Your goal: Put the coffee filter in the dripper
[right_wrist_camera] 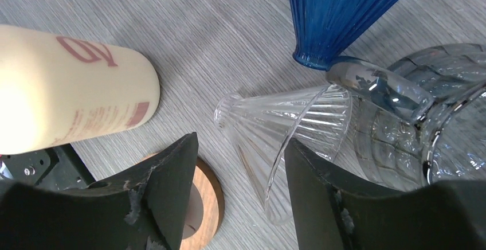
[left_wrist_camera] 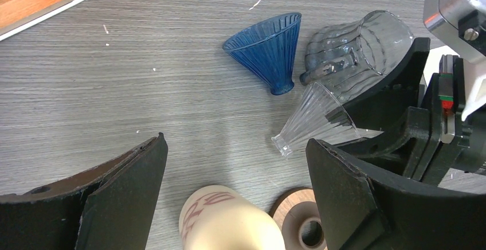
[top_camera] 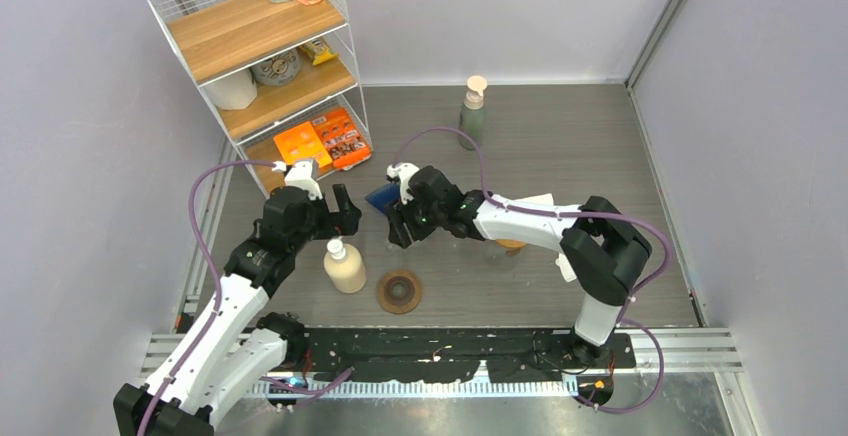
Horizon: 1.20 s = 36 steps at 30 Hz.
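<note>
A clear ribbed dripper (right_wrist_camera: pixel 286 118) lies on its side on the table, also seen in the left wrist view (left_wrist_camera: pixel 312 118). My right gripper (right_wrist_camera: pixel 240 141) (top_camera: pixel 398 231) is open and straddles its wide rim; the rim rests against one finger while the other stands apart. A blue ribbed dripper (left_wrist_camera: pixel 269 46) (top_camera: pixel 380 198) lies just beyond it. My left gripper (left_wrist_camera: pixel 236 141) (top_camera: pixel 348 214) is wide open and holds nothing, above a cream bottle. A white paper edge (top_camera: pixel 537 200) behind the right forearm may be the coffee filter; most of it is hidden.
A glass carafe (left_wrist_camera: pixel 355 46) stands upright beside the clear dripper. The cream pump bottle (top_camera: pixel 344 266) stands by a wooden ring (top_camera: pixel 399 291). A green-grey bottle (top_camera: pixel 473 111) stands at the back. A wire shelf unit (top_camera: pixel 262 46) fills the back left.
</note>
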Each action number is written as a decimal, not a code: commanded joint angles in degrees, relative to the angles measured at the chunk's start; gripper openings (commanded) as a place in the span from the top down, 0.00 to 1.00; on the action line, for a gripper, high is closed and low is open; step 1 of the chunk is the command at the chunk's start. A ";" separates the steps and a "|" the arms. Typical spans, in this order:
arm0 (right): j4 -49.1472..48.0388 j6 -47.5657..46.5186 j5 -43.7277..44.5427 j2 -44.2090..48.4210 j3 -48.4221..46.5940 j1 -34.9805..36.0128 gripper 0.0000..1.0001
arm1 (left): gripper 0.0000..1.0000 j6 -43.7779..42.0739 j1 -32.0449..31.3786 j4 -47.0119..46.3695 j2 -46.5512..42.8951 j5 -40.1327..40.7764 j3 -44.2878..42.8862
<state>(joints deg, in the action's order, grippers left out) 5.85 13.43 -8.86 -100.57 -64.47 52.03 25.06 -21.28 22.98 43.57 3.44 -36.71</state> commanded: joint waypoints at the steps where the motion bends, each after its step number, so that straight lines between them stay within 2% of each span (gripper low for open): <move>1: -5.23 3.50 -0.50 -0.49 -0.39 0.09 0.38 | 0.01 -0.19 -0.17 -1.71 -0.77 0.78 -0.04; 11: -5.50 6.41 0.40 -2.09 -0.48 0.00 0.44 | 0.01 -0.04 -0.17 -1.39 -0.67 1.25 -0.20; 15: -5.45 6.87 0.64 -1.75 -0.38 0.00 0.51 | 0.01 0.03 -0.17 -1.38 -0.63 1.39 -0.21; 25: -5.50 7.85 -3.26 1.37 0.63 0.03 0.78 | 0.01 0.10 -0.17 -0.88 -0.89 2.36 -0.35; 36: -2.81 5.76 -9.01 11.81 1.08 0.09 0.92 | 0.01 0.31 -0.17 -0.65 -2.40 2.18 -0.21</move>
<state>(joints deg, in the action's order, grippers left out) 3.11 20.93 -14.94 -95.83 -62.65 52.03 25.10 -21.28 23.11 42.44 4.93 -36.71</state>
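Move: The clear dripper lies on its side almost between the right hand's part-open fingers, its middle about 2 cm ahead and 2 cm below. The blue cone is some 8 cm ahead and 3 cm left, the glass jug 8 cm ahead and 7 cm right, the pump bottle 7 cm back and 11 cm left, and the brown ring 10 cm straight back. From the left hand, the dripper lies level ahead, about 11 cm right and 9 cm below. The clear dripper's side wall near the rim gets pinched by the right hand, which first settles about 1 cm down and 1 cm left around it, then closes its fingers from over half open to nearly shut. Holding on, the hand lifts some 4.5 cm and draws back about 2 cm, away from the blue cone and jug, tilting roughly 10 degrees. ##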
